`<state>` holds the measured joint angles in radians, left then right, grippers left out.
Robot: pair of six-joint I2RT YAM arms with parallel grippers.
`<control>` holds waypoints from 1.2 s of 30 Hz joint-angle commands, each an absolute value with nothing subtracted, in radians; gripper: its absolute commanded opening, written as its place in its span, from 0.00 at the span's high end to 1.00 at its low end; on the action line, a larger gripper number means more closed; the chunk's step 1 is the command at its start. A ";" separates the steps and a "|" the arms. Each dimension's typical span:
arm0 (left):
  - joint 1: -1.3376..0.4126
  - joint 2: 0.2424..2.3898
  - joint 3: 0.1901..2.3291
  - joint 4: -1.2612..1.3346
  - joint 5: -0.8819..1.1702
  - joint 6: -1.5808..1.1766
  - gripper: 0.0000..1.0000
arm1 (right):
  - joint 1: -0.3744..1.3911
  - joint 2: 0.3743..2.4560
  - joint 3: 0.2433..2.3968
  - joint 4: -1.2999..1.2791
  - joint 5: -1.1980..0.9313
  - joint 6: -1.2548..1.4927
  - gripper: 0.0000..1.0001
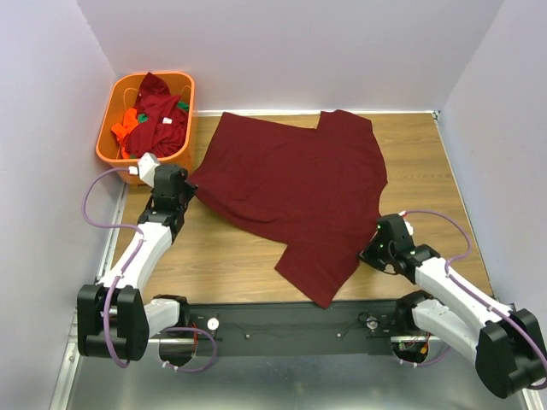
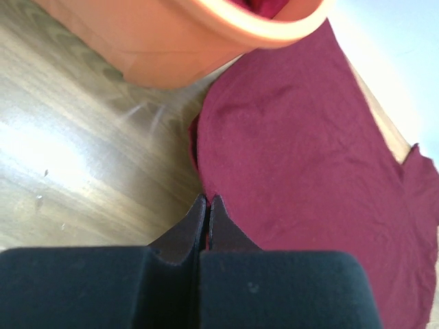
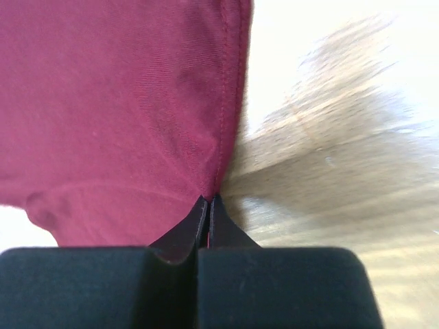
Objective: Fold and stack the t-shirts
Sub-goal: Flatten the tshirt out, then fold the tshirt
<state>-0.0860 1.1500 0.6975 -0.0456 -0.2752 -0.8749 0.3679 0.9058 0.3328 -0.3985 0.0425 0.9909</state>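
A dark maroon t-shirt (image 1: 291, 184) lies spread across the wooden table, one sleeve pointing toward the near edge. My left gripper (image 1: 190, 191) sits at its left edge beside the basket. In the left wrist view the jaws (image 2: 208, 200) are shut, with the cloth's edge (image 2: 302, 157) running into the tips. My right gripper (image 1: 369, 250) is at the shirt's right hem. In the right wrist view it (image 3: 208, 200) is shut on the stitched hem, and the cloth (image 3: 116, 103) puckers toward the tips. More t-shirts (image 1: 158, 115), maroon, orange and green, are piled in the basket.
An orange plastic basket (image 1: 108, 120) stands at the back left corner, close to my left gripper, and its wall (image 2: 171, 41) fills the top of the left wrist view. Bare wood (image 1: 231, 256) shows in front of the shirt. Pale walls enclose the table on three sides.
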 commanded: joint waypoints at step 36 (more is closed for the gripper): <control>-0.163 1.012 0.448 -0.049 -0.288 -0.939 1.00 | 0.359 0.899 0.578 -0.876 0.109 1.026 0.72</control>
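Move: The left hand holds the t-shirt's left hem corner above bare table; the spot it is taken to lies about 8 cm back, 2 cm right and 15 cm down. The orange bin stands about 13 cm ahead and 10 cm left of that hand. The right hand pinches the shirt's near right edge, bound for table 4 cm right, 2 cm back and 2 cm below. From this hand the near sleeve lies about 10 cm left and 3 cm back, level with that table. Keeping its pinch on the hem corner, the left hand swings down and back away from the bin, sinking about 7 cm and drawing back 6 cm with a slight drift right, then bobs up a little and sinks again. The right hand jerks the near right edge up and briefly forward, draws back and right, climbs to roughly 12 cm above its start with fingers parting, then drops back to about 6 cm above it, ending some 4 cm right and 3 cm back, tilted about 10 degrees with its left side lower, fingers part open and the edge let go. ##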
